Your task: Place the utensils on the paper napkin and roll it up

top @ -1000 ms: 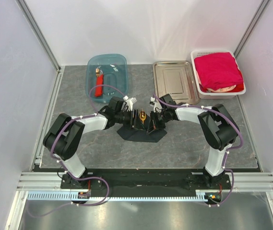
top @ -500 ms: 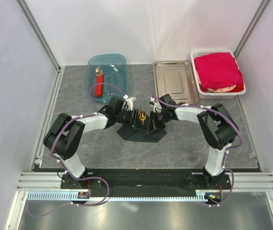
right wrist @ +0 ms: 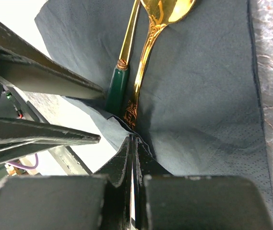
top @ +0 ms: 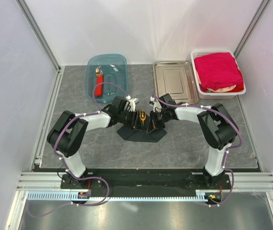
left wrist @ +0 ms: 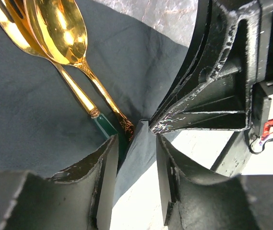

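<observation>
Two gold utensils lie side by side on the black paper napkin (top: pixel 143 134): a spoon (left wrist: pixel 62 31) and a green-handled piece (left wrist: pixel 105 130). From above only a gold glint of the utensils (top: pixel 141 115) shows between the two grippers. My right gripper (right wrist: pixel 132 141) is shut on a lifted edge of the napkin (right wrist: pixel 203 96), just below the handles of the spoon (right wrist: pixel 167 9) and the green-handled piece (right wrist: pixel 117 86). My left gripper (left wrist: pixel 135 143) faces it, jaws apart, with the napkin's (left wrist: pixel 30 124) raised fold in the gap. The two grippers' tips nearly meet.
A blue tub (top: pixel 119 64) at the back left holds a rolled red napkin with gold utensils in it. A steel tray (top: pixel 174 79) sits at the back centre. A white basket (top: pixel 196 57) with a red cloth (top: pixel 218 71) stands at the back right.
My left arm has edged to the right toward the right gripper, and its jaws have narrowed slightly. The right gripper has held still, shut on the napkin.
</observation>
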Motion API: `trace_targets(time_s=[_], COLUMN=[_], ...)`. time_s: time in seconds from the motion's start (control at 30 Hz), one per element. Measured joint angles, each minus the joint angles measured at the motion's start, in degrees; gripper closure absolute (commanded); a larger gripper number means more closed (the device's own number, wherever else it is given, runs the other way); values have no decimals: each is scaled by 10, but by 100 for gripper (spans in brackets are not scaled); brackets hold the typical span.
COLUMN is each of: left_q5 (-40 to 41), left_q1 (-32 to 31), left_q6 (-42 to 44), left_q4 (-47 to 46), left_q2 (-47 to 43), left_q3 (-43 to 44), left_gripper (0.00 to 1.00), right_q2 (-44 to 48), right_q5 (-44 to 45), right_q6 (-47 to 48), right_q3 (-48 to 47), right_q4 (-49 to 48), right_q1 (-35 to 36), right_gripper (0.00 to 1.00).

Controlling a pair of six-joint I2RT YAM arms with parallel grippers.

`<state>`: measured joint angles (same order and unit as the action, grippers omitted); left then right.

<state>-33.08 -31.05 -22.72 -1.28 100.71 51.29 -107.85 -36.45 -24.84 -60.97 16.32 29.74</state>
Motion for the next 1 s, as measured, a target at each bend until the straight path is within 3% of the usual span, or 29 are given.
trace_targets(time_s=[0.13, 0.27, 0.33, 0.9, 1.0], left_q5=[0, 1, 5, 46, 46], left_q1=[-3, -3, -3, -3, -3], left_q6=[2, 5, 6, 7, 7], left_q4=[4, 5, 5, 9, 9], left_q2=[0, 0, 0, 7, 7], left_q3=[0, 0, 1, 1, 1], left_gripper=[71, 93, 98, 98, 94], right_q2=[0, 0, 0, 13, 11], right_q5=[-2, -2, -3, -14, -12], right_q6=[0, 0, 0, -6, -4], right_q3=[0, 0, 0, 18, 22], right_q4=[0, 0, 0, 0, 1], right_q1=[0, 0, 0, 0, 0], right_gripper=[100, 99, 99, 99, 100])
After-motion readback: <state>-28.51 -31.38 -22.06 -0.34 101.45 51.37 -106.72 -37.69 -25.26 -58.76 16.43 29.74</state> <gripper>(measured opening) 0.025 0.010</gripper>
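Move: The folded-up napkin corner is right at my half-open left fingers, about 1 cm to their right and 1 cm below; the green handle lies some 1 cm ahead, 1 cm right and 2 cm below, and the spoon bowls about 7 cm ahead and 1 cm right. From my shut right hand, the corner is roughly 1 cm ahead and 1 cm left, about level in height; the green handle is about 3 cm ahead and 2 cm left, the spoon bowls 8 cm ahead and 2 cm left. I shut my left fingers on the napkin corner over the utensil handles, then ease that hand down about 1.5 cm with a slight drift forward and left. My right hand stays shut at the flap's edge, lifts about 1 cm, then comes down and back some 1.5 cm, away from the left fingertips. ##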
